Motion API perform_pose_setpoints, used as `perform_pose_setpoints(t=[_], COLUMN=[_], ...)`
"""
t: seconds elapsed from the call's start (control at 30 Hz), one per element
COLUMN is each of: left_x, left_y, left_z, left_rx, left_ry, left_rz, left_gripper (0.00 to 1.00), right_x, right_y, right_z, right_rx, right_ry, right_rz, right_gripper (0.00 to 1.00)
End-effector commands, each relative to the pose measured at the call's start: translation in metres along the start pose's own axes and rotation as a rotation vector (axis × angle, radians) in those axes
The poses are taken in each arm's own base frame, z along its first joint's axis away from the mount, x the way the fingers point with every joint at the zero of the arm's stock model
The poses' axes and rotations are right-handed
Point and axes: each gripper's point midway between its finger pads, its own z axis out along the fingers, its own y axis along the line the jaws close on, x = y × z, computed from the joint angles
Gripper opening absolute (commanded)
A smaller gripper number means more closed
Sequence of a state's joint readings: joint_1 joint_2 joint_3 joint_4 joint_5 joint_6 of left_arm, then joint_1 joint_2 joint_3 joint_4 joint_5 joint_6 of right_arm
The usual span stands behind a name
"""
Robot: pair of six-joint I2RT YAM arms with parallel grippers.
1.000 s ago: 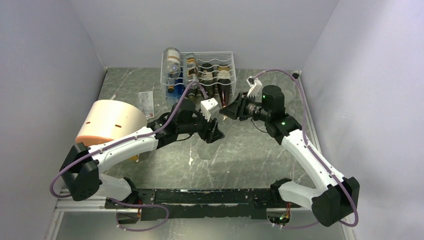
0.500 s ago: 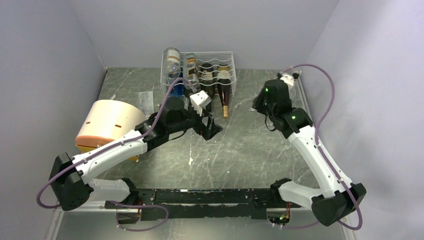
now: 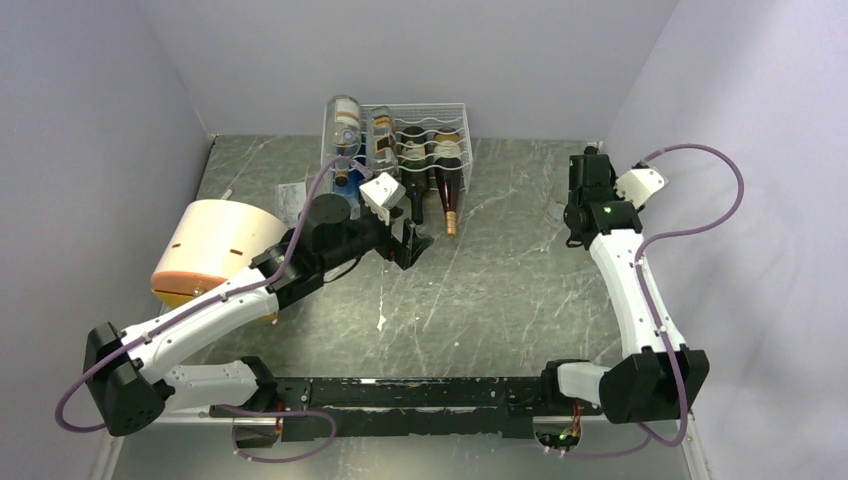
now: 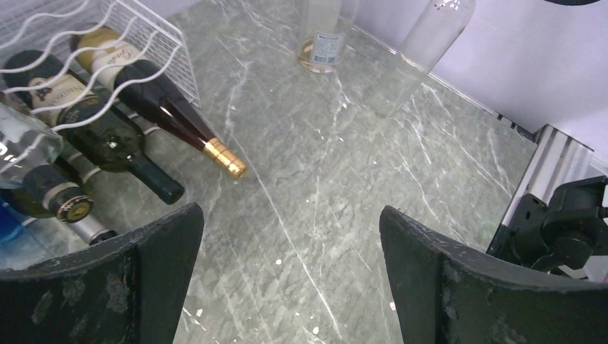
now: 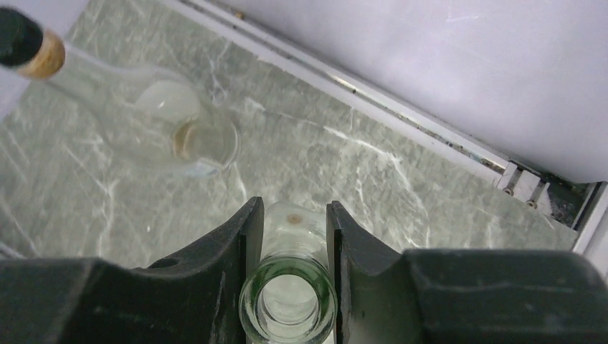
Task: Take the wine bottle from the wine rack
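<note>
The white wire wine rack (image 3: 435, 125) stands at the back of the table with several bottles lying in it. A dark one with a gold foil neck (image 4: 186, 122) sticks out of the front of the wine rack (image 4: 143, 29). My left gripper (image 3: 408, 243) hovers just in front of it, jaws wide open (image 4: 290, 215) over bare table. Far right, my right gripper (image 3: 577, 222) points mostly level, tilted somewhat down. In its wrist view the right gripper (image 5: 292, 236) is shut on the neck of an upright clear wine bottle (image 5: 288, 301), off the rack. Whether its base touches the table I cannot tell.
A second clear bottle with a cork (image 5: 179, 136) stands close beside the held one. A cream drum (image 3: 215, 245) lies at the left, with a paper slip (image 3: 291, 205) behind it. Walls close in on three sides. The right arm's base (image 4: 566, 229) sits at the near edge.
The right arm has swung from beside the left gripper in front of the rack to the far right, carrying the clear bottle. The left gripper has opened wide and shifted slightly left toward the rack.
</note>
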State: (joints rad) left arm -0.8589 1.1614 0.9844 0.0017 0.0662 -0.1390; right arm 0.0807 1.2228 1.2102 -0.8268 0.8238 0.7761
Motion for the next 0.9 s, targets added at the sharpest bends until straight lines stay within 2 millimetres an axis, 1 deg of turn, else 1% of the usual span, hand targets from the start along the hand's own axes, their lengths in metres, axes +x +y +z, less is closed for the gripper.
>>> perform_pose_setpoints(t=[0.0,0.2,0.37,0.43,0.53,0.7,0.87], left_x=[-0.010,-0.017,-0.019,-0.020,-0.018,-0.016,-0.014], left_y=[0.015,0.018,0.018,0.018,0.018,0.017,0.018], left_z=[-0.011,-0.017,-0.019,-0.019,-0.018,-0.016,-0.014], left_rx=[-0.075,-0.094,-0.097,-0.094,-0.093,-0.087,-0.088], left_ry=[-0.039,-0.061,-0.067,-0.069,-0.064,-0.055,-0.043], left_rz=[0.035,0.048,0.056,0.058,0.060,0.056,0.070], left_gripper=[0.96,0.96,0.96,0.96,0.96,0.96,0.94], right_x=[-0.030,-0.032,-0.033,-0.030,-0.027,-0.029,-0.024], right_y=[0.007,0.024,0.033,0.035,0.040,0.048,0.054], right_z=[0.017,0.038,0.055,0.061,0.066,0.073,0.079], right_rx=[0.045,0.078,0.116,0.132,0.136,0.144,0.141], right_ry=[-0.093,-0.102,-0.134,-0.131,-0.123,-0.123,-0.112], right_rz=[0.164,0.207,0.155,0.145,0.143,0.145,0.125], right_gripper=[0.00,0.00,0.00,0.00,0.00,0.00,0.00])
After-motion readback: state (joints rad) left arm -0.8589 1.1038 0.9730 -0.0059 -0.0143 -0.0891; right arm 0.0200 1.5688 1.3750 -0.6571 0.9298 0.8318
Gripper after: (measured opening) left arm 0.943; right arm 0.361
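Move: The right hand already grips the clear bottle by its neck. Its setting-down spot on open table lies about 9 cm ahead and 3 cm to the right, some 24 cm below; the standing capped bottle is about 13 cm ahead, 4 cm to the left, its middle 10 cm lower. From the empty left hand that spot is roughly 14 cm ahead, 38 cm to the right and 29 cm below. Carry the clear bottle forward about 8 cm with the right gripper, drifting some 3 cm to the right, to bring it in beside the standing capped bottle. Sink about 2 cm early on, then run level, turning the wrist roughly 10 degrees clockwise. Keep the neck pinched throughout. Ease the open left gripper back left and up a couple of centimetres. ##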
